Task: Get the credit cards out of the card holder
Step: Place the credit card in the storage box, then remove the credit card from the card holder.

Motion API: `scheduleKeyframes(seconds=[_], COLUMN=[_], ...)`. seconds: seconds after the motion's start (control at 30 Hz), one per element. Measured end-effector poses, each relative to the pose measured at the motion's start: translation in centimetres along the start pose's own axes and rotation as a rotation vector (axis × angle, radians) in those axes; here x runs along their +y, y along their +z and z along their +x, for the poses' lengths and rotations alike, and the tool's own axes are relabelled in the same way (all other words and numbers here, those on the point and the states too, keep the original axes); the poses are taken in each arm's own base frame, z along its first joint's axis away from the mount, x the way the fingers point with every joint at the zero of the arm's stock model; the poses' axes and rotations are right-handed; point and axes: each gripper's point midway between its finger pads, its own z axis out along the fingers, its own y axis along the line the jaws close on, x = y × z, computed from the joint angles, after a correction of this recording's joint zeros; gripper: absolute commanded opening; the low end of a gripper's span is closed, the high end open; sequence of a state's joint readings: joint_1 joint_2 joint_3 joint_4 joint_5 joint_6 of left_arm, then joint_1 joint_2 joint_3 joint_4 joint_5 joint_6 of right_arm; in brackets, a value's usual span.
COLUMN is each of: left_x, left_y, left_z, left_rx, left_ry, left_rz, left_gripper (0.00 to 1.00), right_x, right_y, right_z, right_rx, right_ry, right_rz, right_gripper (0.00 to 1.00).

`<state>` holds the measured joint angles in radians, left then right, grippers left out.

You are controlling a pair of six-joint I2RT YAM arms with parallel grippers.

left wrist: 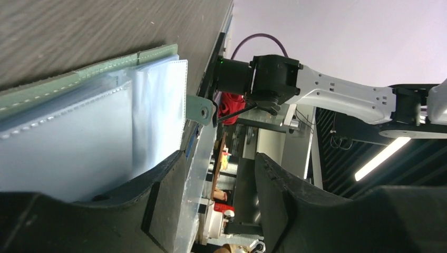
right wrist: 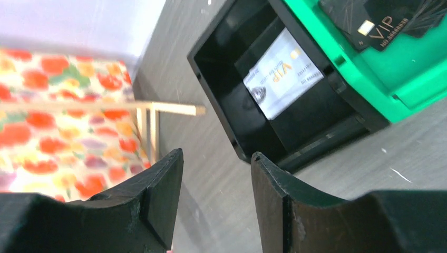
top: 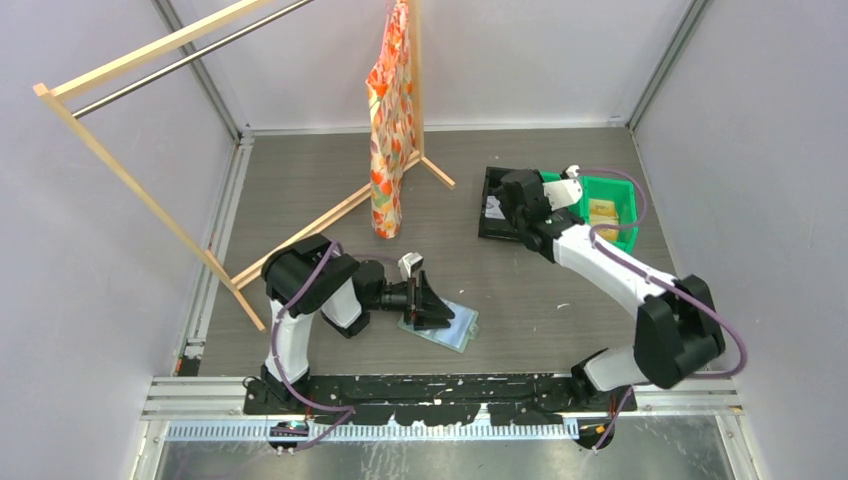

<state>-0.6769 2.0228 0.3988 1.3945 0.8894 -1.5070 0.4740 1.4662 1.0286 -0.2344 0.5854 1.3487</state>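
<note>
The card holder point(top: 447, 326) lies open on the table just in front of the left arm, sage-green outside with pale blue-grey pockets point(left wrist: 79, 132) and a snap tab point(left wrist: 200, 109). My left gripper point(top: 428, 303) point(left wrist: 220, 158) hovers at its edge, open; a clear sleeve edge point(left wrist: 197, 179) is by the outer side of one finger. No card shows in the pockets. My right gripper point(top: 512, 200) point(right wrist: 217, 155) is open and empty by the black bin point(top: 486, 232) point(right wrist: 221, 105), where a white credit card point(right wrist: 277, 79) lies. A black credit card point(right wrist: 377, 23) lies in the green bin point(top: 626, 195) point(right wrist: 421, 74).
A wooden clothes rack point(top: 130, 180) stands at the back left, its foot reaching the table's middle. A floral orange cloth point(top: 390, 120) point(right wrist: 52, 116) hangs from it, close to the left of the black bin. Grey walls enclose the table on three sides.
</note>
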Motion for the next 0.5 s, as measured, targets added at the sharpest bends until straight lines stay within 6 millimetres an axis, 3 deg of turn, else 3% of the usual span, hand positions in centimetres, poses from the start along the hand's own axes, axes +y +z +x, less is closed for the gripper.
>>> scheduleKeyframes(seconds=[0.1,0.2,0.37,0.5], left_x=[-0.2,-0.5,-5.0,-6.7], left_y=[0.4,0.5,-0.1,-0.6], left_z=[0.4,0.5,0.7,0.4], left_rx=[0.015,0.016,-0.005,-0.039], left_ry=[0.005,-0.003,0.099,0.204], left_rz=[0.003,0.002,0.042,-0.027], left_gripper=[0.5,0.5,0.48,0.46], right_x=[-0.9,-3.3,-7.6,-10.1], right_y=[-2.5,-4.7,-8.4,-11.5], right_z=[0.9,2.4,6.6,10.0], right_rx=[0.059,0.133,0.29,0.425], right_ry=[-0.1,-0.2,-0.354,-0.437], right_rz=[-0.06,-0.097,-0.147,-0.196], right_gripper=[0.51,0.41,0.26,0.26])
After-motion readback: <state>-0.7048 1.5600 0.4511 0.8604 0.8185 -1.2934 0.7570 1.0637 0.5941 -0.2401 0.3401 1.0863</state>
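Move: The card holder that the right hand returns to lies about 27 cm back and 16 cm to its left, some 13 cm lower. The storage box's black compartment is roughly 7 cm ahead of this hand, 1 cm to the right and 12 cm below; the green compartment is about 6 cm ahead and 13 cm right, equally low. From the left hand, the card holder's middle is some 2 cm back, 3 cm left and 3 cm below. Back and to the left, the right hand sweeps quickly away from the storage box towards the card holder, some 17 cm over the table and about 6 cm down after a level start. It turns about 35 degrees counter-clockwise while its empty fingers narrow to roughly half their gap. The left hand rises about 7 cm off the card holder, rolling slightly, with its fingers still half open. ##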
